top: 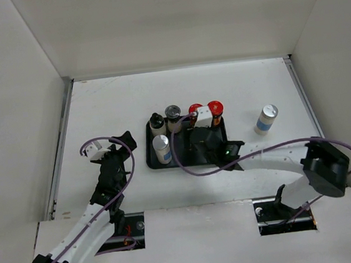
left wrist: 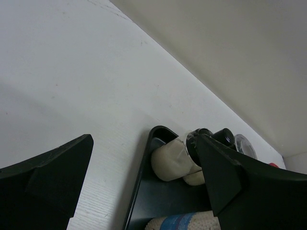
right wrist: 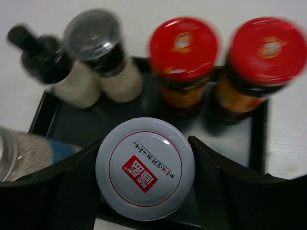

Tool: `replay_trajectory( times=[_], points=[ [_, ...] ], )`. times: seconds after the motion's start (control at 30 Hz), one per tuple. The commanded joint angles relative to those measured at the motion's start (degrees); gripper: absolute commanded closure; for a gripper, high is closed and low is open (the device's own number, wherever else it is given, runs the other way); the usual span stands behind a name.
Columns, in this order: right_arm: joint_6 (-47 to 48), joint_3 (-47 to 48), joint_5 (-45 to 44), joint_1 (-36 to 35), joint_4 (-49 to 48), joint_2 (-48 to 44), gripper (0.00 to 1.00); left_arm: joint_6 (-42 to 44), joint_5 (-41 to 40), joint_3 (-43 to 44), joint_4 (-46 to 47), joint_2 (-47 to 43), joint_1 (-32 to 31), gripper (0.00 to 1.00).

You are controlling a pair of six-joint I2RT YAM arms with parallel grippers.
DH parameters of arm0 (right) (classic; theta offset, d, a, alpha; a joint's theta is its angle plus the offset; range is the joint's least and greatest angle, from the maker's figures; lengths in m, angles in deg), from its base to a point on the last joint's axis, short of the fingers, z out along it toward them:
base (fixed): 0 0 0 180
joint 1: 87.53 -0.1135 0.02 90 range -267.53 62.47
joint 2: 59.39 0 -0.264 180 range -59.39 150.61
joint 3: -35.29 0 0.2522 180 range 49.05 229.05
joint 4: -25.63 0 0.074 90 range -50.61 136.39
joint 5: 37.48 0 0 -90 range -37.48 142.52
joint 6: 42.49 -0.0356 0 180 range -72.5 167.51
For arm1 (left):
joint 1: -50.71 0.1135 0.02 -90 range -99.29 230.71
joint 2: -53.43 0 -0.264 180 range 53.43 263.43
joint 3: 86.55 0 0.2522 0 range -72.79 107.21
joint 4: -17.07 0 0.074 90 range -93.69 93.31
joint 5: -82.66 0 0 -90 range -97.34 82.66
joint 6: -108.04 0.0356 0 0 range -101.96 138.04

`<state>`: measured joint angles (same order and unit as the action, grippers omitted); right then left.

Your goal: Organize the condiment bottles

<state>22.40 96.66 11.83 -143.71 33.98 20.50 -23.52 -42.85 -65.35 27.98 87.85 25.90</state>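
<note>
On the black tray [top: 151, 160] stand two red-capped jars [top: 215, 108], a black-capped cream bottle [top: 156, 123], a grey-capped cream bottle [top: 172, 115] and a silver-topped bottle with a blue label [top: 162, 149]. Another silver-topped bottle [top: 266, 119] stands on the table to the right of the tray. My right gripper [right wrist: 145, 170] hangs over the tray's near side, shut on a white-lidded jar [right wrist: 145, 167] with a red logo; both fingers press against the lid. The arm hides this jar in the top view. My left gripper [top: 117, 144] is open and empty, left of the tray.
White walls close in the table on the left, back and right. In the left wrist view the tray's left rim [left wrist: 142, 184] and the cream bottles [left wrist: 172, 160] lie just ahead of the open fingers. A purple cable loops over the tray's front.
</note>
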Motion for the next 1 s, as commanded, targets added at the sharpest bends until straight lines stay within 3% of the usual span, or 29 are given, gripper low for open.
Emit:
replay_trajectory(
  times=[0.0, 0.3, 0.5, 0.63, 0.77, 0.97],
  points=[
    [0.58, 5.02, 1.49, -2.91, -9.26, 4.37, 0.4, 0.25, 0.26, -0.41, 2.85, -1.19, -0.27, 0.09],
    [0.41, 5.56, 0.61, -5.82, -10.68, 11.86, 0.37, 0.25, 0.53, -0.41, 2.93, -0.75, -0.18, 0.09],
    [-3.29, 3.54, -2.12, -6.88, -8.65, 12.48, 0.05, 0.25, 0.52, -0.5, 3.2, -0.93, -0.36, 0.09],
    [-1.45, 2.31, -3.17, -6.0, -7.95, 5.64, 0.0, 0.25, 0.35, -0.41, 3.2, -0.49, -0.36, 0.09],
    [2.59, -1.46, -7.64, -0.3, -6.03, -6.65, 0.0, 0.25, 0.53, -0.41, 3.11, -0.84, -0.36, 0.09],
    [6.02, -4.98, -24.07, 17.44, 5.31, -18.1, 0.0, -0.1, 0.52, -1.12, 4.33, 1.61, -0.36, 0.09]
  ],
)
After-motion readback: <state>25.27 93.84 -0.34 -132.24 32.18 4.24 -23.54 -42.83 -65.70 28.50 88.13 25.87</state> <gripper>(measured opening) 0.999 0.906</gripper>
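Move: The white-lidded jar is still gripped by the right hand; the free tray spot it is taken to lies about 5 cm left, 2 cm back and 7 cm below. The blue-banded bottle in the tray is about 15 cm left and 2 cm back; 10 cm ahead stand the grey-lidded shaker, 9 cm left, and a red-lidded jar straight ahead. Outside the tray, the last bottle is some 25 cm right and 6 cm ahead. From the left hand, the spot lies roughly 27 cm right, level, 7 cm lower. The right hand, keeping its grip on the white-lidded jar, sinks about 7 cm and eases some 5 cm left into the free tray spot beside the blue-banded bottle, slightly back, then opens its fingers fully and lets go. It then lifts clear with quickening speed, rising about 15 cm and swinging some 18 cm right and 5 cm forward towards the last bottle outside the tray, the wrist turning roughly 30 degrees clockwise and tipping upward as it goes. ##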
